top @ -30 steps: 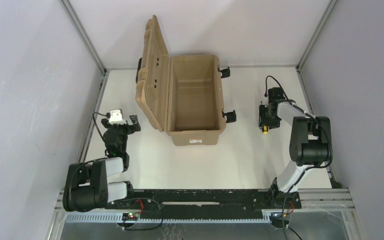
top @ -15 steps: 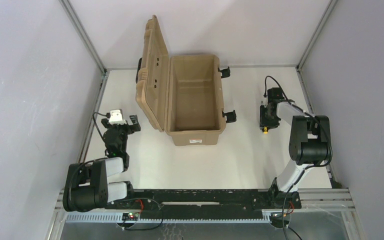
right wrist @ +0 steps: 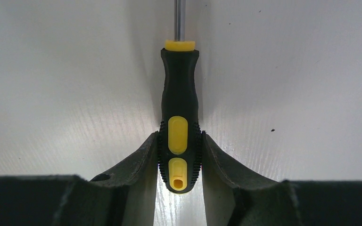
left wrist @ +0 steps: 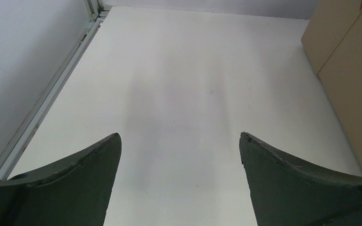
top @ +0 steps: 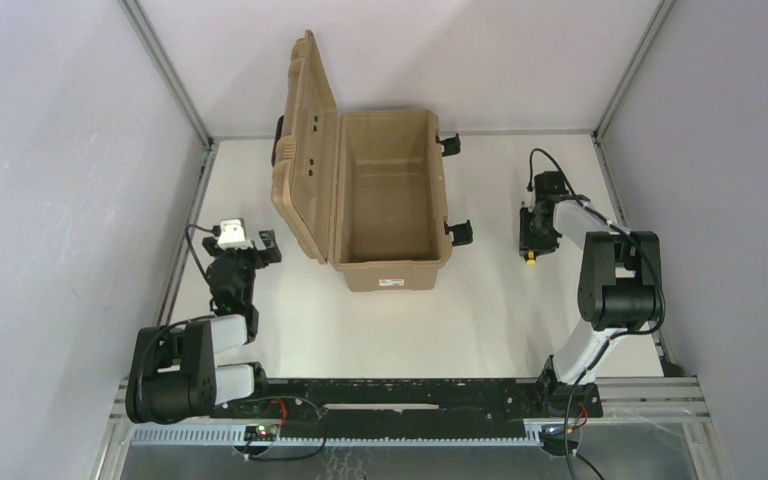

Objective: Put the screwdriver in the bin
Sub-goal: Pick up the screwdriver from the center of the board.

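The screwdriver (right wrist: 179, 117) has a black handle with yellow inserts and a thin metal shaft pointing away from the camera in the right wrist view. My right gripper (right wrist: 179, 139) is shut on the thick end of its handle, both fingers pressed against the ribbed sides, low over the white table. From above, only the yellow tip of the screwdriver (top: 530, 255) shows below my right gripper (top: 534, 235), right of the bin. The bin (top: 387, 262), a tan box with its lid swung open to the left, is empty inside. My left gripper (left wrist: 179, 141) stands open over bare table, left of the bin.
The bin's raised lid (top: 305, 140) stands on its left side, and black latches (top: 459, 232) stick out on its right side toward my right arm. Metal frame rails (top: 606, 165) and grey walls border the table.
My right gripper's fingers have closed onto the screwdriver handle and the gripper has shifted slightly toward the back. The left arm has not moved.
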Action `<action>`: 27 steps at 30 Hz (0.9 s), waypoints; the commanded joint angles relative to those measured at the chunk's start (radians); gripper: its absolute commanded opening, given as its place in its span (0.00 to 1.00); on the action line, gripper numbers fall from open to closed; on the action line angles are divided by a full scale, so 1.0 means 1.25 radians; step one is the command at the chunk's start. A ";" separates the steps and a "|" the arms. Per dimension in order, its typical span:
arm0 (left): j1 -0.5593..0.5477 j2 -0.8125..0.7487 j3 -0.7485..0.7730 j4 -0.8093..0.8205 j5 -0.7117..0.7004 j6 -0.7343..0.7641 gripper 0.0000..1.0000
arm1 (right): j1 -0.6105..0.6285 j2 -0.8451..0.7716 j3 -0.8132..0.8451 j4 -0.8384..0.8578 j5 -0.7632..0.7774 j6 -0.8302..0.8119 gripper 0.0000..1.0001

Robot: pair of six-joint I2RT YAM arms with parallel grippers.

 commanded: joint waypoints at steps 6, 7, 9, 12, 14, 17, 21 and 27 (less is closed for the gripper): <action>0.003 -0.006 0.011 0.028 0.005 0.013 1.00 | 0.008 -0.074 0.062 -0.037 0.011 0.008 0.00; 0.002 -0.006 0.011 0.028 0.005 0.013 1.00 | 0.008 -0.079 0.067 -0.042 0.012 0.009 0.00; 0.002 -0.006 0.011 0.028 0.005 0.013 1.00 | 0.007 -0.088 0.079 -0.053 0.015 0.013 0.00; 0.002 -0.006 0.011 0.028 0.005 0.013 1.00 | 0.007 -0.109 0.094 -0.066 0.019 0.016 0.00; 0.002 -0.006 0.011 0.028 0.005 0.013 1.00 | 0.008 -0.125 0.101 -0.070 0.025 0.018 0.00; 0.002 -0.006 0.010 0.028 0.004 0.013 1.00 | 0.008 -0.151 0.121 -0.085 0.040 0.021 0.00; 0.001 -0.006 0.011 0.028 0.005 0.013 1.00 | 0.008 -0.184 0.151 -0.096 0.049 0.017 0.00; 0.002 -0.006 0.011 0.028 0.005 0.013 1.00 | 0.007 -0.223 0.226 -0.120 0.046 0.026 0.00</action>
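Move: The right hand already has the screwdriver pinched near the butt of its handle, barely off the board, with the shaft pointing forward. The bin's middle is some 30 cm to its left, about 6 cm ahead and 8 cm higher. The near latch is about 17 cm left, 3 cm back; the far latch about 19 cm left, 15 cm ahead, both roughly 15 cm up. From the left hand, the bin is about 29 cm right, 6 cm ahead and 2 cm lower. Keeping its pinch on both sides of the yellow-and-black handle, the right hand lifts the screwdriver almost straight up from the board, slowly at first and then faster, about 13 cm in all. It drifts some 3 cm forward, and the wrist tips the fingers outward by roughly 15 degrees; it doesn't yet swing left to the bin. ##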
